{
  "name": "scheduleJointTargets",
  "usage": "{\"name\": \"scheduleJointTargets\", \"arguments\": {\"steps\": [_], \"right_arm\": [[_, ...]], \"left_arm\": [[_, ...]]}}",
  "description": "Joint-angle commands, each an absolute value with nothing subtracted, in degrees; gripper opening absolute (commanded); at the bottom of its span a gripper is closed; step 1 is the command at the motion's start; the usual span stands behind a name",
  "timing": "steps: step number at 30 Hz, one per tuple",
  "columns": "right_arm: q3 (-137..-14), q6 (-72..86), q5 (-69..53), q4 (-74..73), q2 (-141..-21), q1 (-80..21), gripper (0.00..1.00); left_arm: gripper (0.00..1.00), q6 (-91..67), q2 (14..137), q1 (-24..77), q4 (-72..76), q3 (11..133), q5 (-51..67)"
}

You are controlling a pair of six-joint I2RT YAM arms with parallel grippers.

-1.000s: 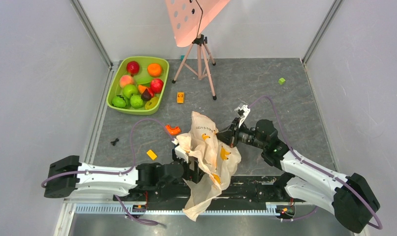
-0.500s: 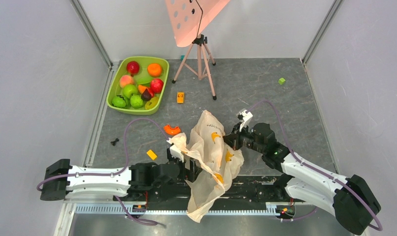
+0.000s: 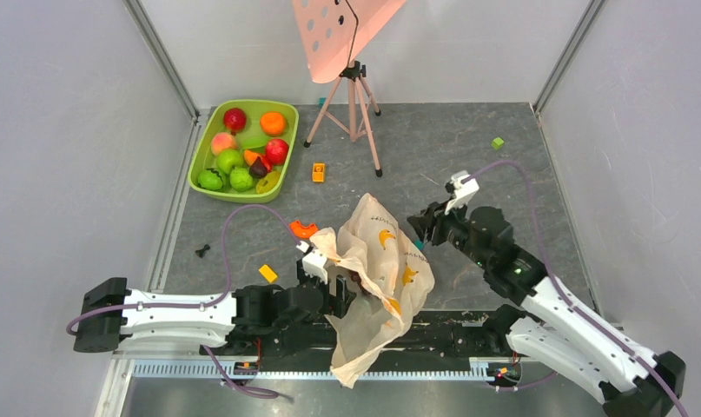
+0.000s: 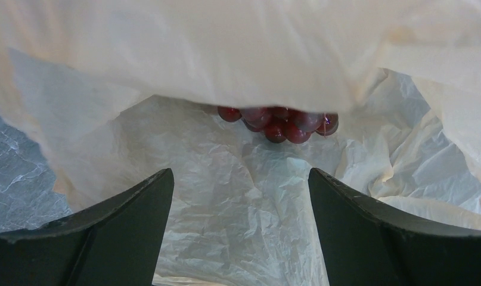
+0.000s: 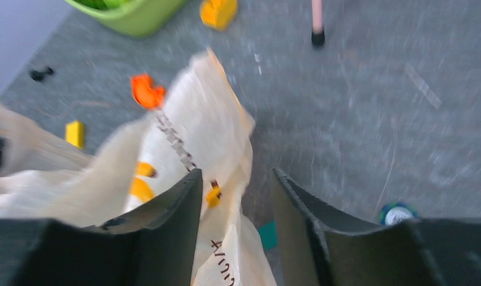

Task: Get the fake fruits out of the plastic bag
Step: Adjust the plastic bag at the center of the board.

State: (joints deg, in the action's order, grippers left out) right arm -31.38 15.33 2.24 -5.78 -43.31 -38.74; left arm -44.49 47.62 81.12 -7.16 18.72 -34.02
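Note:
The plastic bag [image 3: 377, 265] lies crumpled at the near middle of the table, mouth toward the left arm. My left gripper [image 3: 336, 291] reaches into that mouth, open [image 4: 239, 171], with only bag film between its fingers. A dark purple grape bunch [image 4: 279, 122] lies deeper in the bag [image 4: 238, 53], just ahead of the fingertips and half under the sagging top layer. My right gripper [image 3: 425, 228] stands open at the bag's right upper edge. In the right wrist view the right gripper [image 5: 236, 174] has an empty gap, with the bag [image 5: 208, 119] beyond the fingers. Other fake fruits [image 3: 242, 148] fill the green tub.
The lime-green tub [image 3: 201, 148] sits at the far left. A tripod [image 3: 355, 104] stands at the back. An orange arc piece [image 3: 303, 229], yellow block [image 3: 267, 273], orange block [image 3: 319, 172] and green block [image 3: 498, 143] lie scattered. A teal block [image 5: 267, 234] lies beside the bag.
My right gripper has opened, let go of the bag's top and drawn back to the right. The bag has sagged lower. The left arm has pushed slightly deeper into the mouth.

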Motion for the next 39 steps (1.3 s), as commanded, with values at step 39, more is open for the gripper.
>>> {"name": "scheduleJointTargets", "arguments": {"steps": [39], "right_arm": [[-29.4,47.8,29.0,-19.1,-59.0,-93.5,0.00]], "left_arm": [[0.86,-47.2,52.4,81.4,2.2,16.4,-36.2]]}}
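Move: The plastic bag's open mouth lies from my empty right hand about 22 cm back, 12 cm to the left and 11 cm below. The grapes inside are roughly 14 cm back, 14 cm left and 15 cm down; the teal block is 6 cm back and 4 cm right, some 17 cm down. My left hand is already at the mouth's left edge, whose middle is about 4 cm back and 5 cm right, level with it. I lift my right hand about 12 cm and swing it back and left over the bag, turning it counter-clockwise and shutting the empty fingers. Then I drop it some 22 cm into the near part of the mouth, easing right and turning partly back, so the closed tips come against the inside of the film. My left hand stays open at the mouth's left edge, sinking barely a centimetre. ##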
